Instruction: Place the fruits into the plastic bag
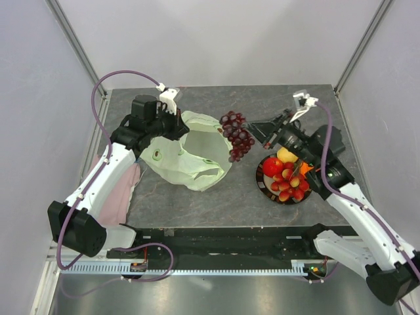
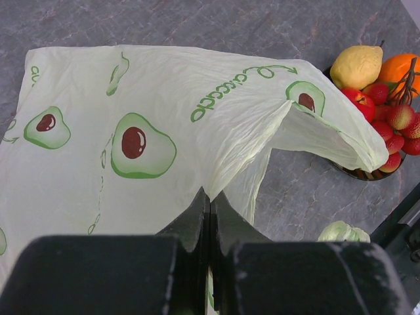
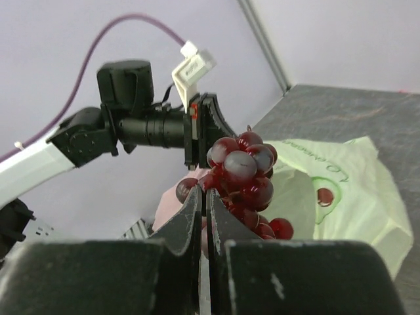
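The pale green plastic bag (image 1: pixel 187 154) with avocado prints lies mid-table, its mouth lifted open toward the right. My left gripper (image 1: pixel 178 121) is shut on the bag's upper edge (image 2: pixel 216 190) and holds it up. My right gripper (image 1: pixel 252 128) is shut on the dark purple grape bunch (image 1: pixel 236 134), which hangs in the air just right of the bag's mouth; it also shows in the right wrist view (image 3: pixel 243 174). The red apple (image 1: pixel 272 166), pear (image 1: pixel 286 155), orange (image 1: pixel 306 168) and several small red-yellow fruits (image 1: pixel 289 187) lie on the plate (image 1: pixel 260 177).
A pink cloth (image 1: pixel 118 190) lies at the left edge under my left arm. The dark-rimmed plate sits right of the bag, below my right wrist. A black rail (image 1: pixel 216 236) runs along the near edge.
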`<state>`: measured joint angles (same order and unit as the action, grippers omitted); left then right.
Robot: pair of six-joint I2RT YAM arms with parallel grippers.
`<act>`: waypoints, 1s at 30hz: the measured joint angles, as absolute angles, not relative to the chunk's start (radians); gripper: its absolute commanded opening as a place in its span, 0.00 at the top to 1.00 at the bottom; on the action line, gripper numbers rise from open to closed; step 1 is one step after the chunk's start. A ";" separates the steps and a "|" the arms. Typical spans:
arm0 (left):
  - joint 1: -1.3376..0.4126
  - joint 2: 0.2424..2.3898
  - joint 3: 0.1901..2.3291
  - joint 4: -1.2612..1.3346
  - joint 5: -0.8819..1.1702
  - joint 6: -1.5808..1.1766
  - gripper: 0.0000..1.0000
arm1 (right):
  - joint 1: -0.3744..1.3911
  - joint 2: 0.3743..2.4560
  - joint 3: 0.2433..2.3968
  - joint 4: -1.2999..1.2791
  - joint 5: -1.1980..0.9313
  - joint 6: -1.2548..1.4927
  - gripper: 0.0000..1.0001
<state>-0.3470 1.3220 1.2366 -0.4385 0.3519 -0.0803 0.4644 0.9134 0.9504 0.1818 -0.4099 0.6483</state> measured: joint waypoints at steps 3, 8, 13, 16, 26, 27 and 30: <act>-0.347 1.323 1.237 -0.439 0.358 -0.081 0.98 | 0.540 0.978 0.950 0.195 -0.383 0.631 1.00; -0.347 1.324 1.237 -0.439 0.372 -0.081 0.98 | 0.641 1.056 0.952 0.196 -0.332 0.582 1.00; -0.347 1.324 1.237 -0.438 0.374 -0.081 0.98 | 0.702 1.116 0.970 0.189 -0.281 0.525 1.00; -0.347 1.325 1.237 -0.439 0.375 -0.081 0.98 | 0.720 1.145 0.973 0.187 -0.263 0.503 1.00; -0.347 1.325 1.237 -0.438 0.382 -0.083 0.99 | 0.808 1.286 0.973 0.138 -0.180 0.484 1.00; -0.347 1.325 1.237 -0.437 0.388 -0.086 0.99 | 0.808 1.304 0.974 0.138 -0.168 0.485 1.00; -0.347 1.326 1.237 -0.433 0.404 -0.092 0.98 | 0.808 1.375 0.996 0.118 -0.121 0.485 1.00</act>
<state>-0.3473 1.3262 1.2366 -0.4332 0.4038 -0.0921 0.8078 1.3754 0.9962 0.1184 -0.1207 0.4854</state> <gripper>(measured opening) 0.023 0.065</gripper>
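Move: The right hand already grips the grapes, level with the bag's right-hand edge; the middle of the plastic bag lies about 16 cm to its left, 9 cm ahead and some 28 cm lower. The left gripper, pinching the bag's rim, is 20 cm left, 9 cm ahead and 16 cm below the right hand; the fruit plate lies 16 cm right, 9 cm ahead and 38 cm below. From the left hand the bag's middle is about 4 cm right, 1 cm ahead and 13 cm down. Keeping its shut grip on the grapes, the right hand swings left and down to the open mouth of the bag, then sinks more steeply to carry the bunch in beneath the upper rim, about 17 cm down and 12 cm left in all, with a slight forward push at the end. On the way its wrist tips the fingers from slightly raised to pointing down, turning some 25 degrees, while the left hand stays put and keeps the bag's rim pinched. ##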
